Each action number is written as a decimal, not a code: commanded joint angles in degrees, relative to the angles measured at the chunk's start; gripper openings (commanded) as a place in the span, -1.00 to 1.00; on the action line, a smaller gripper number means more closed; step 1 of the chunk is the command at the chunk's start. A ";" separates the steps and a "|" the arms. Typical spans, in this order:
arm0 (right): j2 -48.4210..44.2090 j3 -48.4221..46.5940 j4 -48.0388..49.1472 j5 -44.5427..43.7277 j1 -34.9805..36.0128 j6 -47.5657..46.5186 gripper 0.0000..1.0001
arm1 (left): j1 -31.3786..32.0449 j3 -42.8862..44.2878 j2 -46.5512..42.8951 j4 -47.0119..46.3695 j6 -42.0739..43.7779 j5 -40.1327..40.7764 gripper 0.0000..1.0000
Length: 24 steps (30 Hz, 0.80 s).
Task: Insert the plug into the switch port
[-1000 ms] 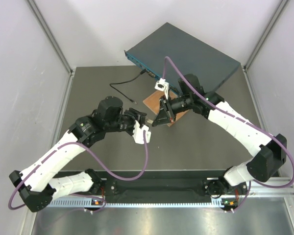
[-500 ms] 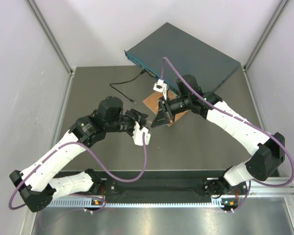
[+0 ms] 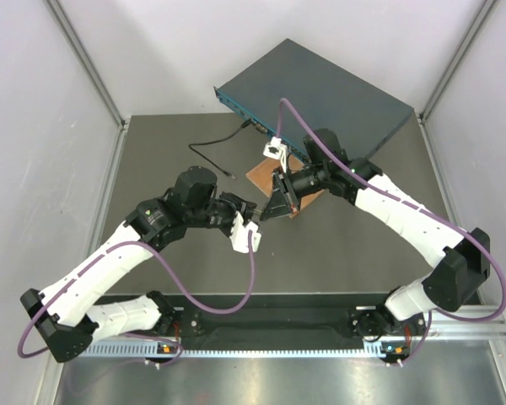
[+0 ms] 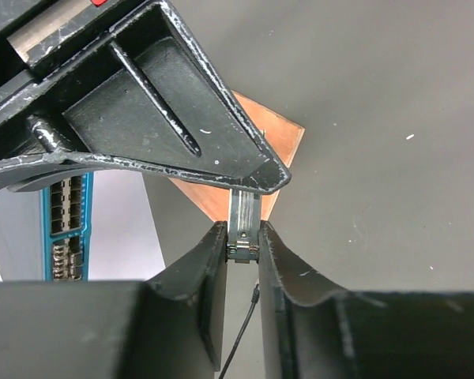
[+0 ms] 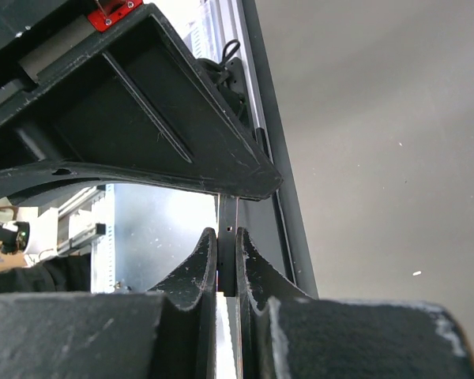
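Note:
The plug (image 4: 243,229) is a small flat dark metal piece held above the table between both arms. My right gripper (image 5: 227,241) is shut on one end of it (image 5: 227,264). My left gripper (image 4: 243,237) faces it tip to tip, and both of its fingers press on the plug's other end. From above, the two grippers meet at mid-table, left gripper (image 3: 250,207) against right gripper (image 3: 270,207). The switch (image 3: 320,93) lies at the back, and its teal socket face (image 4: 63,229) shows at the left of the left wrist view.
A thin brown wooden board (image 3: 274,179) lies on the table just beyond the grippers, in front of the switch. A loose black cable (image 3: 211,156) curls left of the board. Grey walls close in the left and right sides.
The left gripper's jaws have narrowed until they touch both sides of the plug. The left arm shifted slightly toward the right gripper. The right gripper kept its grip.

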State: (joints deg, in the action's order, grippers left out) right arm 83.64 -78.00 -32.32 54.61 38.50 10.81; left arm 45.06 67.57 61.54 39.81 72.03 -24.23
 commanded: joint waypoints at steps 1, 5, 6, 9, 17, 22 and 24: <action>-0.23 -1.81 2.43 2.08 0.79 0.27 -1.00 | 0.12 -0.33 0.16 -1.14 1.18 -2.14 -0.58; -0.05 -2.33 2.35 1.90 0.70 -0.08 -0.89 | 0.12 -0.42 -0.01 -0.70 -0.47 -2.49 -0.85; -0.14 -3.21 1.13 1.38 0.70 -1.22 -0.59 | 0.12 -0.51 -0.19 -0.70 -1.36 -2.93 -0.96; -0.31 -6.62 -1.16 -1.07 0.09 -4.73 -0.01 | 0.12 -0.51 -0.81 -0.79 -7.85 -2.67 -1.00; -1.80 -16.92 -4.08 -2.93 -8.44 -7.29 0.82 | -0.06 -3.31 -4.22 -7.00 -43.51 1.72 -1.00; -7.60 -16.84 0.23 -9.07 -13.61 -3.87 0.95 | -0.76 -6.22 -5.20 -12.82 -63.03 9.63 -1.00; -9.97 -15.44 0.41 -12.58 -18.69 -1.16 0.96 | -3.21 -5.44 -4.24 -14.32 -66.56 12.97 -1.00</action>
State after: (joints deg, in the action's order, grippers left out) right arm 78.87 -93.08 -35.38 47.37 25.06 6.61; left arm 44.12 61.60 57.10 33.01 20.45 -17.56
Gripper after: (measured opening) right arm 0.975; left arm 0.239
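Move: The plug bridges the two grippers, held by both: its middle is about 2 cm right of the left hand point and 1 cm ahead and below, and some 2 cm left of the right one. From the left hand, the switch port it is meant for lies roughly 27 cm ahead, 1 cm right and 13 cm lower; the wooden board is 15 cm ahead and 8 cm right, the loose cable end 17 cm ahead and 8 cm left, both about 17 cm below. Right fingers open, release plug, retreat about 15 cm up, forward and right; left keeps hold, rolling some 50 degrees. ##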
